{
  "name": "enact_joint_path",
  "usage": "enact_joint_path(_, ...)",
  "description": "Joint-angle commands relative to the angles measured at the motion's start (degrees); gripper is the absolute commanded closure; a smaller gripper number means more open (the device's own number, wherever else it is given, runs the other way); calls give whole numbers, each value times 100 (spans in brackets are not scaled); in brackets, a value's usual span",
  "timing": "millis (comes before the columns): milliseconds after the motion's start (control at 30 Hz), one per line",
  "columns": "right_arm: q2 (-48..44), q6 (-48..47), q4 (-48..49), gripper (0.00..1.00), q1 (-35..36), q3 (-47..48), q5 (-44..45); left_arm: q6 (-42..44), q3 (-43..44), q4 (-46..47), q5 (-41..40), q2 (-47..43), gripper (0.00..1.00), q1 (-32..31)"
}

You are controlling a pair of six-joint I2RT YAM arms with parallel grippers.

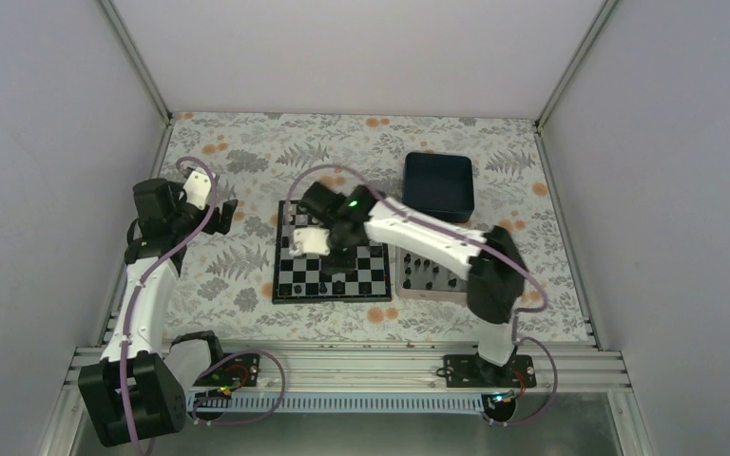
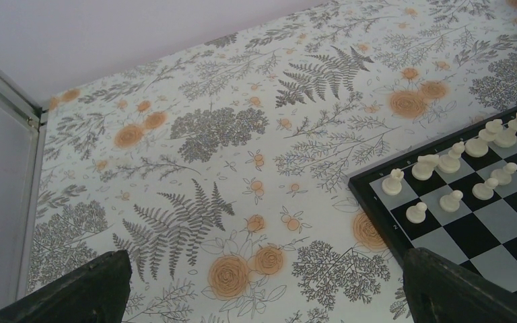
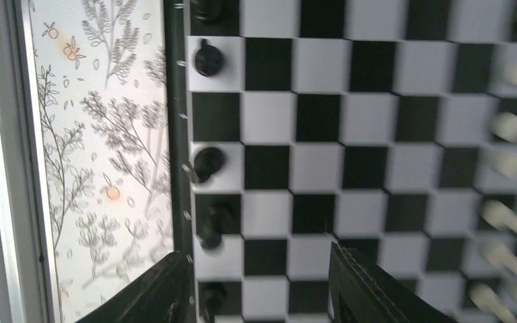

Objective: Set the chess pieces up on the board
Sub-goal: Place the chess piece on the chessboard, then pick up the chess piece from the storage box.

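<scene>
The board (image 1: 373,281) lies mid-table. In the right wrist view several black chess pieces (image 3: 209,59) stand along the left edge column of the board (image 3: 370,121), one per square, and blurred white pieces line its right side. My right gripper (image 3: 259,286) is moving quickly, partly open, well above the board's near rows, with nothing between its fingers (image 3: 360,289); the nearest black piece (image 3: 215,225) sits just ahead of the left finger. My left gripper (image 2: 267,299) hovers open over the floral cloth, left of the board's white-piece corner (image 2: 485,235).
A silver tray (image 1: 430,293) with more black pieces (image 1: 426,269) lies against the board's right side. A dark blue tray (image 1: 439,185) stands behind it. White pieces (image 2: 452,200) fill the board's far rows. Enclosure walls and frame posts ring the table.
</scene>
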Motion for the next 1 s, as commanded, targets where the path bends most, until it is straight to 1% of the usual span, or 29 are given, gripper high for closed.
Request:
enact_joint_path(0,-1132,115,-96,45,-768,-399,295,-64,-25,130,11,-28,0,34)
enact_joint_path(200,-2578,58,111,42,-2211,-1599,163,-65,-2,119,60,-27,0,35)
enact_joint_path(300,-3179,35,328,42,-2735,-2268,0,-73,7,99,71,-52,0,36)
enact_joint_path(433,-3615,21,671,41,-3173,-3116,-146,-73,-6,101,75,-61,0,40)
enact_joint_path(567,-3726,31,957,41,-3461,-3736,-219,-73,-6,93,79,-67,0,38)
enact_joint_path(700,-3651,43,1355,42,-3589,-4277,-117,-71,-14,90,88,-64,0,42)
enact_joint_path(800,-3499,59,1702,42,-3639,-4486,24,-73,-15,92,75,-70,0,42)
enact_joint_path(967,-3125,68,2131,45,-3748,-4504,194,-73,-38,94,41,-94,0,43)
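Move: About 24 cm to the right hand's right, some 4 cm ahead and 8 cm below, stand the black pawns in the middle of the tray. The tray's tall front-left piece is about 17 cm to that hand's right and 1 cm nearer the base. The just-placed black piece stands 2 cm back, 1 cm left and 7 cm below. The navy box lies 26 cm right and 24 cm ahead. From the left hand the pawns are roughly 48 cm right, 8 cm back and 17 cm below. Swinging away from the just-placed piece, the empty right hand travels about 25 cm right towards the pawns in the tray. It first rises some 8 cm and reaches forward over the board, then draws back slightly and sinks about 11 cm over the tray. The wrist turns roughly 35 degrees clockwise; the fingers stay about half open and touch nothing at the end. ##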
